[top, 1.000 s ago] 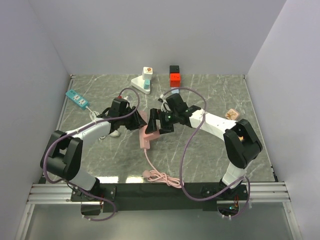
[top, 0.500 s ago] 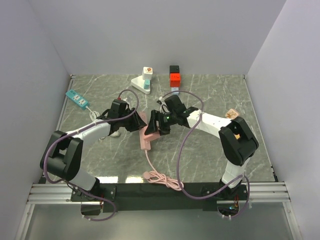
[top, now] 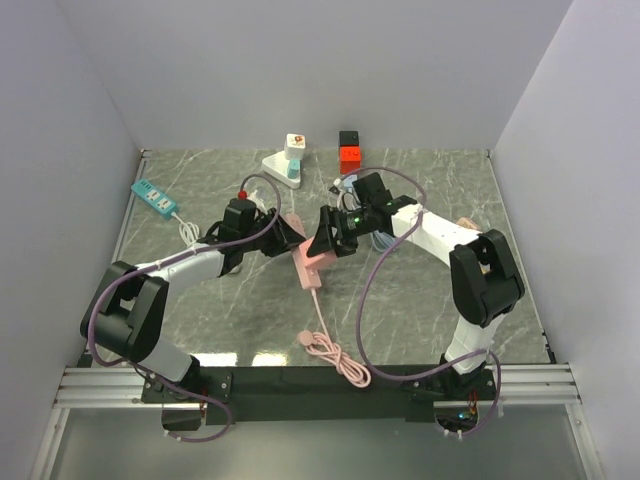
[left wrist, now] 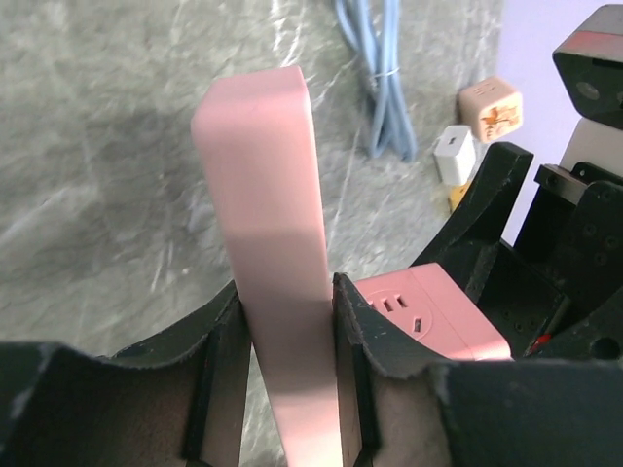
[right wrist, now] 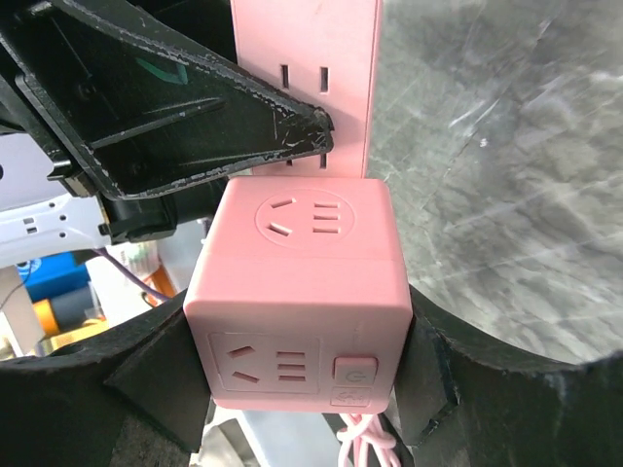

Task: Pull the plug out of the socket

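A pink power strip, the socket [left wrist: 268, 243], stands edge-on between the fingers of my left gripper [left wrist: 287, 321], which is shut on it. In the top view the socket [top: 303, 266] lies mid-table with my left gripper [top: 283, 243] on its left. My right gripper [right wrist: 297, 360] is shut on the plug, a pink cube [right wrist: 297, 292] with outlets and a power button. The cube rests against the socket's face [right wrist: 311, 58]. From the left wrist the plug [left wrist: 428, 311] shows on the right. A pink cord [top: 325, 345] trails toward the near edge.
A teal power strip [top: 153, 197] lies at the far left. A white base with a charger [top: 285, 165] and a red-and-black block [top: 349, 152] stand at the back. A beige cube [top: 463, 228] sits right. A blue cable [left wrist: 380, 88] and a white charger [left wrist: 455, 154] lie beyond the socket.
My right gripper has closed on the pink cube. Both grippers and the pink strip have shifted right and back, and the strip has turned, dragging the cord along.
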Motion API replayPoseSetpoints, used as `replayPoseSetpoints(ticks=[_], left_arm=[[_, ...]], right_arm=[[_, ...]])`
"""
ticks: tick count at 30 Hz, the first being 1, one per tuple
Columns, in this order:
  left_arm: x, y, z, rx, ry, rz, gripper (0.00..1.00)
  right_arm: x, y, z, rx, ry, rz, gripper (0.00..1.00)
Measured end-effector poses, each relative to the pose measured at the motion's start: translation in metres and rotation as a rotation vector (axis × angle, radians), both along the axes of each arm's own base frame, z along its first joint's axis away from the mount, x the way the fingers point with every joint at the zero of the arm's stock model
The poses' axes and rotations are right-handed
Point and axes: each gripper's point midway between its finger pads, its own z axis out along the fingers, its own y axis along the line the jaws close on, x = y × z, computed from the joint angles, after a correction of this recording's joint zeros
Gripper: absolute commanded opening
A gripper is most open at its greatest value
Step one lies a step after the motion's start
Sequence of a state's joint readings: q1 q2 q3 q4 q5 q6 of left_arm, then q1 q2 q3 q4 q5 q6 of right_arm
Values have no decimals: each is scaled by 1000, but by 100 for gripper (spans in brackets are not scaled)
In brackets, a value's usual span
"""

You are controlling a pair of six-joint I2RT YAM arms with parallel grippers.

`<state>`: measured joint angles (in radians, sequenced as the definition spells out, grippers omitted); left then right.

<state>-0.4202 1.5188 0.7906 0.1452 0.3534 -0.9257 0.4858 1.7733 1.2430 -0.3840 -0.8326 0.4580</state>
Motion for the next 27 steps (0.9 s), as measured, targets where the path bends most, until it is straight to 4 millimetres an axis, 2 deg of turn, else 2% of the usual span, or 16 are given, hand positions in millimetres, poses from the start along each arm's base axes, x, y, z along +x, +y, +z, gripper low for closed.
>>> replayPoseSetpoints(ticks=[8,14,15,19,21,25,27], left_arm=[[5,-8,14,-29,-32,-18,0],[8,-18,26,-53,-53,-61,0],[8,-13,21,-18,-60,-66,0],[5,24,-24,108,68,-5,0],[1,37,-40,154,117,15,0],[-6,43,-44,179,146,11,0],[-8,47,-39,185,142,12,0]], right_arm=[[7,-14,13,-55,-42,-4,0],[8,-27,31,-81,-96,-49,0],[13,-36,33,-100,-104,-82,0],[44,-100,43,-230,-140,-298,0],[54,-122,49,-290,-168,-371,0],[59,-144,48,-391,-180,-458,0],[65,-167,40,-478,-165,-549,0]])
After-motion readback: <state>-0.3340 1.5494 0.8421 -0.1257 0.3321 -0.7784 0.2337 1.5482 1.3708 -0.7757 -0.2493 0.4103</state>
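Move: The right hand already holds the pink cube plug, still on the pink strip, whose middle lies about 4 cm to its left, level ahead. The blue cord lies some 12 cm right and 7 ahead of that hand, on the table about 10 below; the pink cord bundle some 26 cm back and 4 right, 12 below. From the left hand, gripping the strip, the plug sits roughly 5 cm right and 4 back. Right hand pulls plug some 17 cm right and forward off the strip; left hand swings left and down. ##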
